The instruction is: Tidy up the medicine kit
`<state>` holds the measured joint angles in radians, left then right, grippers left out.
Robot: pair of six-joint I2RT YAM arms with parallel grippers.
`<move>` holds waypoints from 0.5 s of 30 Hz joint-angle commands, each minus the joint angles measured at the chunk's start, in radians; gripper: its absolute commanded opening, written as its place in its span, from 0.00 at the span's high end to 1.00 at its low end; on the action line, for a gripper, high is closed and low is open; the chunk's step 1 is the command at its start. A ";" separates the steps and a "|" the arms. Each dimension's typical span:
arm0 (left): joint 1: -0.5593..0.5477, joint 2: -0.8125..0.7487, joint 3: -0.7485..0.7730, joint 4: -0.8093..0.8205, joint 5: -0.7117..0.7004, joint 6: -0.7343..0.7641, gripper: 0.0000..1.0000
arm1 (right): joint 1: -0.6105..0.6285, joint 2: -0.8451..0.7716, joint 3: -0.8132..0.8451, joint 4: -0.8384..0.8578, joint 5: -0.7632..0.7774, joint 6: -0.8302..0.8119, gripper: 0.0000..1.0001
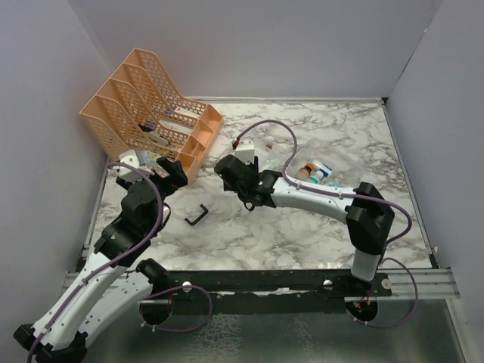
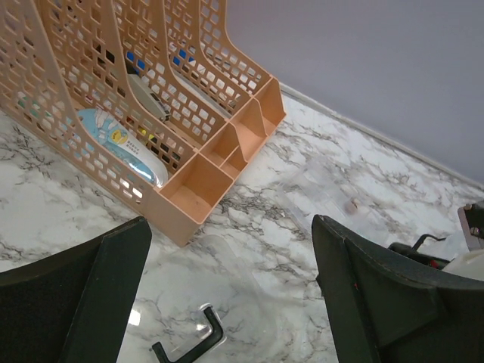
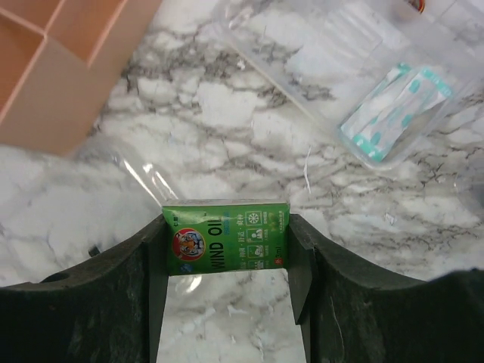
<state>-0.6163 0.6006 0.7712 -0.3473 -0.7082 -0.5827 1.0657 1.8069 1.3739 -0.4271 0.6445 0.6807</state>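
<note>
My right gripper (image 3: 227,246) is shut on a small green "Wind Oil" box (image 3: 225,236), held well above the marble. Past it lies the medicine kit's clear open tray (image 3: 318,68) with a teal-printed plaster packet (image 3: 393,110) inside. The kit's clear lid (image 2: 234,302) with its black handle (image 2: 193,340) lies flat on the table, directly below my left gripper (image 2: 231,261), which is open and holds nothing. In the top view the right gripper (image 1: 227,170) is at the table's middle, the left gripper (image 1: 170,174) is beside the rack, and the black handle (image 1: 198,215) lies between the arms.
A peach mesh file rack (image 1: 151,113) stands at the back left with packets in its slots, its low front compartments (image 2: 197,189) close to the left gripper. Small bottles and boxes (image 1: 314,172) lie right of centre. Walls enclose the marble table (image 1: 302,234).
</note>
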 commanded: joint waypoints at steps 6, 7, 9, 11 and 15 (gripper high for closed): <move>0.002 -0.075 -0.043 0.030 -0.037 -0.039 0.10 | -0.117 0.165 0.226 -0.060 0.106 0.192 0.44; 0.002 -0.070 -0.043 0.031 -0.033 -0.041 0.10 | -0.129 0.184 0.256 -0.081 0.098 0.232 0.44; 0.002 -0.060 -0.047 0.033 -0.022 -0.051 0.10 | -0.148 0.229 0.344 -0.150 0.077 0.326 0.44; 0.001 -0.046 -0.049 0.037 -0.012 -0.053 0.10 | -0.150 0.278 0.422 -0.207 0.090 0.394 0.44; 0.001 -0.029 -0.044 0.037 0.005 -0.050 0.10 | -0.159 0.354 0.503 -0.318 0.131 0.556 0.44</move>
<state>-0.6163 0.5598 0.7330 -0.3363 -0.7261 -0.6235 0.9012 2.1002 1.8011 -0.5938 0.7086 1.0153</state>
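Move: The right hand already holds the green wind-oil box and is taking it to the clear compartment tray, whose middle lies about 11 cm ahead, 5 cm to the right and 11 cm below. The tan rack's small end compartments are some 13 cm ahead and 11 cm left, the black hook 7 cm back and 12 cm left, and the open medicine kit 7 cm ahead and 22 cm right. From the left hand the tray is roughly 15 cm ahead, 16 cm right and 28 cm down. With the green box still pinched between its fingers and clear of the table, the right hand sweeps about 10 cm straight forward at an almost constant height, closing on the clear tray with the rack's small compartments off to its left. Along the way the wrist turns some 25 degrees clockwise and its left side lifts a little, while the fingers keep their hold. ##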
